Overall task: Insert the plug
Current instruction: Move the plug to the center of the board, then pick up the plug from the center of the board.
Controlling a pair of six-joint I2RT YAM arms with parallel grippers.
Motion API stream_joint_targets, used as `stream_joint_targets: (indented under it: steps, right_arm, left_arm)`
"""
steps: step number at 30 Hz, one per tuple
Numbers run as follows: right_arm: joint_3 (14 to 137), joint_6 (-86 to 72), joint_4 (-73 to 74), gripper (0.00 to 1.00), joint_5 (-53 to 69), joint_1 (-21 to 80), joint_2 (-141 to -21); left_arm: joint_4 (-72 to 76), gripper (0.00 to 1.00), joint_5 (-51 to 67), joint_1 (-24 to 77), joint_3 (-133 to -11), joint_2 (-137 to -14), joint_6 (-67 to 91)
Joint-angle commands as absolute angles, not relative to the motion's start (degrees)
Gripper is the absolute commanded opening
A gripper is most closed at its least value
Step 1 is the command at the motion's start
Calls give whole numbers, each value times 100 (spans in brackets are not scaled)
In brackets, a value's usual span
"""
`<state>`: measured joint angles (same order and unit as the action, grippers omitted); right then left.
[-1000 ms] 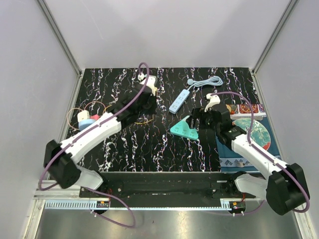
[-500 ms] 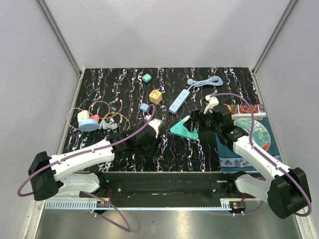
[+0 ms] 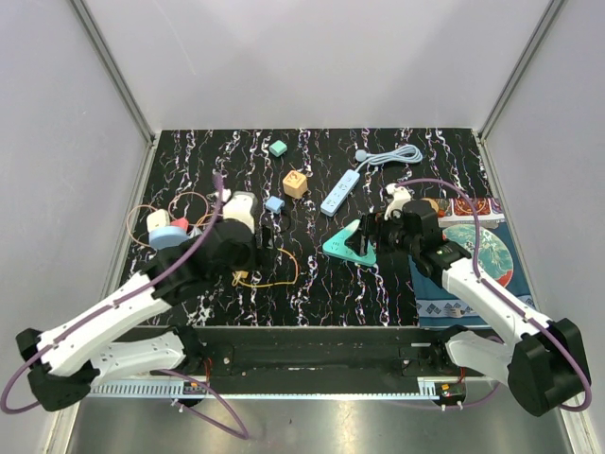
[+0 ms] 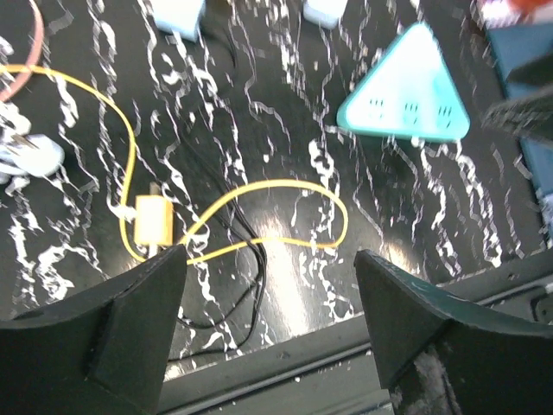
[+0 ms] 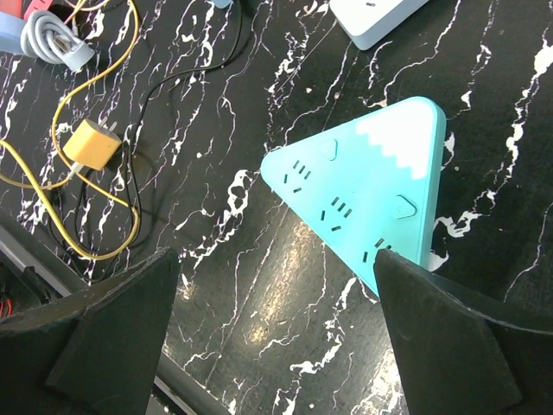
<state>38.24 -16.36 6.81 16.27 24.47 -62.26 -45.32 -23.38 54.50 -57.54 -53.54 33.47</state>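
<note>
The yellow plug [image 3: 243,276] lies flat on the black marbled table with its yellow cable [image 3: 286,271] looped to the right. My left gripper [image 3: 253,257] hovers over it, open and holding nothing; in the left wrist view the plug [image 4: 153,220] sits just beyond the left fingertip [image 4: 164,268]. The teal triangular power strip [image 3: 346,245] lies mid-table, sockets up. My right gripper [image 3: 364,238] is open right above its right part; in the right wrist view the strip [image 5: 363,177] reaches the right finger [image 5: 432,303], and the plug [image 5: 92,143] shows at far left.
A white power strip [image 3: 339,192] with a grey coiled cord [image 3: 389,156] lies at the back. Green [image 3: 278,148], orange [image 3: 296,182] and blue [image 3: 274,203] blocks sit behind the left gripper. Coiled cables and a blue disc [image 3: 166,235] are at left, a patterned cloth [image 3: 477,255] at right.
My left arm swung from the back of the table toward the near edge, dragging the yellow cable, and its jaws opened, leaving the plug on the table. The right arm barely moved.
</note>
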Motion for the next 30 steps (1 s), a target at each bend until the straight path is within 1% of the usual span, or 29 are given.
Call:
stream_joint_targets:
  steps: [1, 3, 6, 8, 10, 13, 18, 26, 30]
  right_arm:
    - [4078, -1609, 659, 100, 1802, 2566, -6073]
    - [4104, -1582, 650, 100, 1776, 2619, -6099]
    - [4139, -1547, 668, 100, 1775, 2689, -6152]
    - [4140, -1547, 659, 100, 1732, 2716, -6170]
    - [4140, -1521, 659, 100, 1679, 2777, -6196]
    - [4131, -1485, 659, 100, 1582, 2804, -6258]
    - [4078, -1450, 659, 100, 1336, 2813, -6249]
    - [4061, -1178, 668, 100, 1099, 2804, -6354]
    - [4061, -1108, 650, 100, 1134, 2804, -6434]
  left_arm:
    - [-4703, 82, -3127, 5239, -6284, -4931, 2971]
    - [-4606, 82, -3155, 4968, -6310, -4948, 2901]
    - [-4492, 81, -2989, 4520, -6293, -5281, 2953]
    - [-4264, 79, -2595, 4185, -6118, -5570, 2962]
    - [-3711, 79, -2182, 3710, -6003, -5808, 2979]
    - [-3227, 78, -1908, 3235, -6125, -6528, 3242]
    - [-2427, 80, -2013, 2971, -6556, -7952, 3699]
    - [-2153, 80, -2206, 2892, -7767, -10130, 3999]
    - [-2162, 80, -2574, 2892, -8200, -10766, 4253]
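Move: The blue plug lies almost straight ahead of the left hand, about 25 cm out, a centimetre to its left and some 18 cm below. The orange cube stands roughly 6 cm farther out than the plug and 7 cm to its right; the yellow plug lies only 3 cm ahead of the left hand and 7 cm to its left, also far below. From the right hand, the blue plug is about 15 cm ahead, 24 cm to the left and 11 cm lower. The left hand, empty and already open, first rises about 4 cm while swinging some 5 cm left, clear above the yellow plug's cable, then curves forward and down towards the blue plug, drifting back right so that it ends some 22 cm farther forward and 12 cm lower than it began. The wrist turns roughly 30 degrees counter-clockwise and tips slightly further down, bringing the blue plug between and ahead of the spread fingers, which keep their gap and touch nothing yet. ##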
